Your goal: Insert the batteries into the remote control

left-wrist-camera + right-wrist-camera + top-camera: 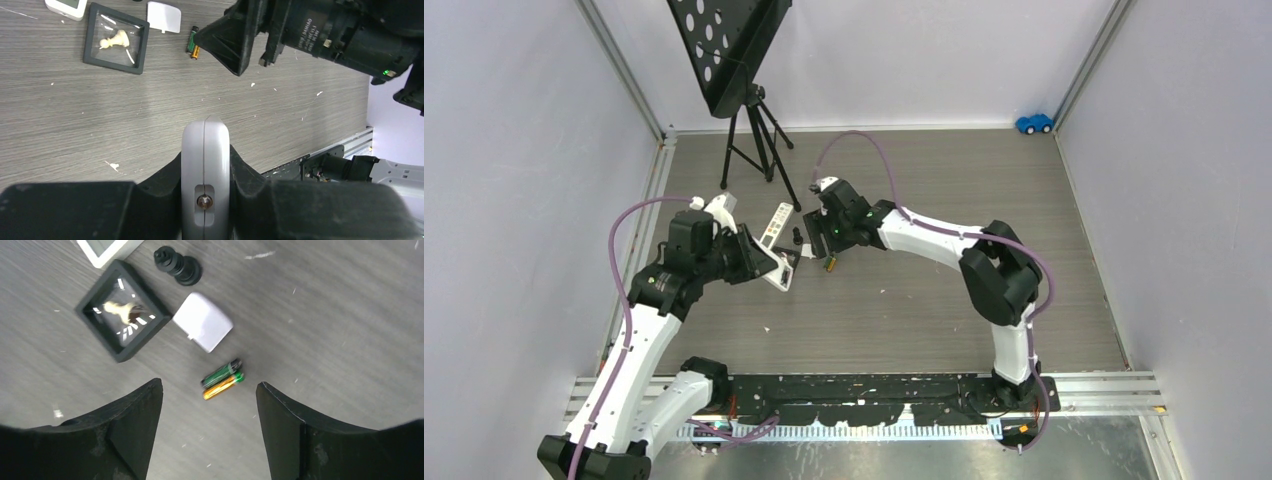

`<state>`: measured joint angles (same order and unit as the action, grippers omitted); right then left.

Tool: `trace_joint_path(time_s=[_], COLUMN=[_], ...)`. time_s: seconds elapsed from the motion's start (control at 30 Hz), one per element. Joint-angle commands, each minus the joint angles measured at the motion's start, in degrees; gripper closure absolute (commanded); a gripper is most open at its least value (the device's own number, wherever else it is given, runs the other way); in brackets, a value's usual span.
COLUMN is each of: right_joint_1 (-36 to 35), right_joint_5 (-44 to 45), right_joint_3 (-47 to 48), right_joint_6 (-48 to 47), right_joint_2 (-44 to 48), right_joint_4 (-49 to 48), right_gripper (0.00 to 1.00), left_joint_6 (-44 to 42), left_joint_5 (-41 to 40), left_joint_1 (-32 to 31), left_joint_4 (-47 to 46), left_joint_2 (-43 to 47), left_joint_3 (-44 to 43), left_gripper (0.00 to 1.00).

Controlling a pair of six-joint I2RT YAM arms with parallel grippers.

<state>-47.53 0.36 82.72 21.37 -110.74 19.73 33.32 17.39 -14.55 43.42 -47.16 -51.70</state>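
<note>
My left gripper (pixel 759 262) is shut on a white remote control (pixel 205 160) and holds it edge-on above the table; the remote also shows in the top view (pixel 777 273). Two small batteries (pixel 222 379), one green and one orange-yellow, lie side by side on the table. They also show in the left wrist view (pixel 193 42) and the top view (pixel 831 265). My right gripper (pixel 209 405) is open and empty, hovering just above the batteries, jaws wide apart. It also shows in the top view (pixel 829 242). A white battery cover (pixel 203 329) lies beside the batteries.
A black square tray (pixel 122 310) holding a white chess piece lies left of the cover. A black chess piece (pixel 177 265) lies behind it. A second white remote-like device (pixel 776 222) lies on the table. A black tripod stand (pixel 749 110) stands at the back.
</note>
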Motion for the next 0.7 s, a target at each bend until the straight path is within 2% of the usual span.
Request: trace_joint_path(time_s=[0.0, 0.1, 0.23, 0.43, 0.67], right_joint_1=[-0.1, 0.0, -0.1, -0.1, -0.5], right_joint_5=[2.0, -3.8, -7.1, -8.6, -8.8], right_joint_3=[6.2, 9.8, 12.4, 17.7, 19.8], right_joint_6=[-18.1, -23.7, -28.1, -32.4, -36.1], right_joint_2=[-4.5, -7.8, -10.8, -15.8, -19.1], right_joint_4=[1.7, 3.6, 4.1, 6.7, 6.5], right_gripper=[0.25, 0.24, 0.24, 0.25, 0.27], left_joint_6=[-1.5, -2.4, -2.7, -2.6, -3.2], left_joint_5=[-1.4, -2.3, -2.5, -2.0, -2.5], left_joint_1=[0.1, 0.1, 0.1, 0.1, 0.1], left_joint_4=[0.2, 1.4, 2.0, 2.1, 2.7], left_joint_2=[0.4, 0.5, 0.6, 0.2, 0.1], left_joint_3=[-1.6, -3.9, -5.6, -6.0, -6.4], left_gripper=[1.00, 1.00, 1.00, 1.00, 1.00])
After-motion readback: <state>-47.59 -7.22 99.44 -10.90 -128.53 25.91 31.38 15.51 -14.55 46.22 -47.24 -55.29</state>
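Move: About 3 cm ahead, 4 cm left and 9 cm below the open right hand lies the white battery cover. The battery pair lies almost straight below the hand, 1 cm to its right; the black pawn stands some 7 cm ahead and 8 cm left. The framed box is about 13 cm left and 1 cm back. From the left hand, still holding the remote, the cover is roughly 14 cm ahead, 8 cm right and 21 cm down. Sinking some 6 cm while easing left and forward about 3 cm each, the right hand comes down over the white cover, leaving the battery pair behind to its right. The wrist turns roughly 30 degrees counter-clockwise and tips a little steeper, bringing the still-open fingers to either side above the cover without touching it yet. ##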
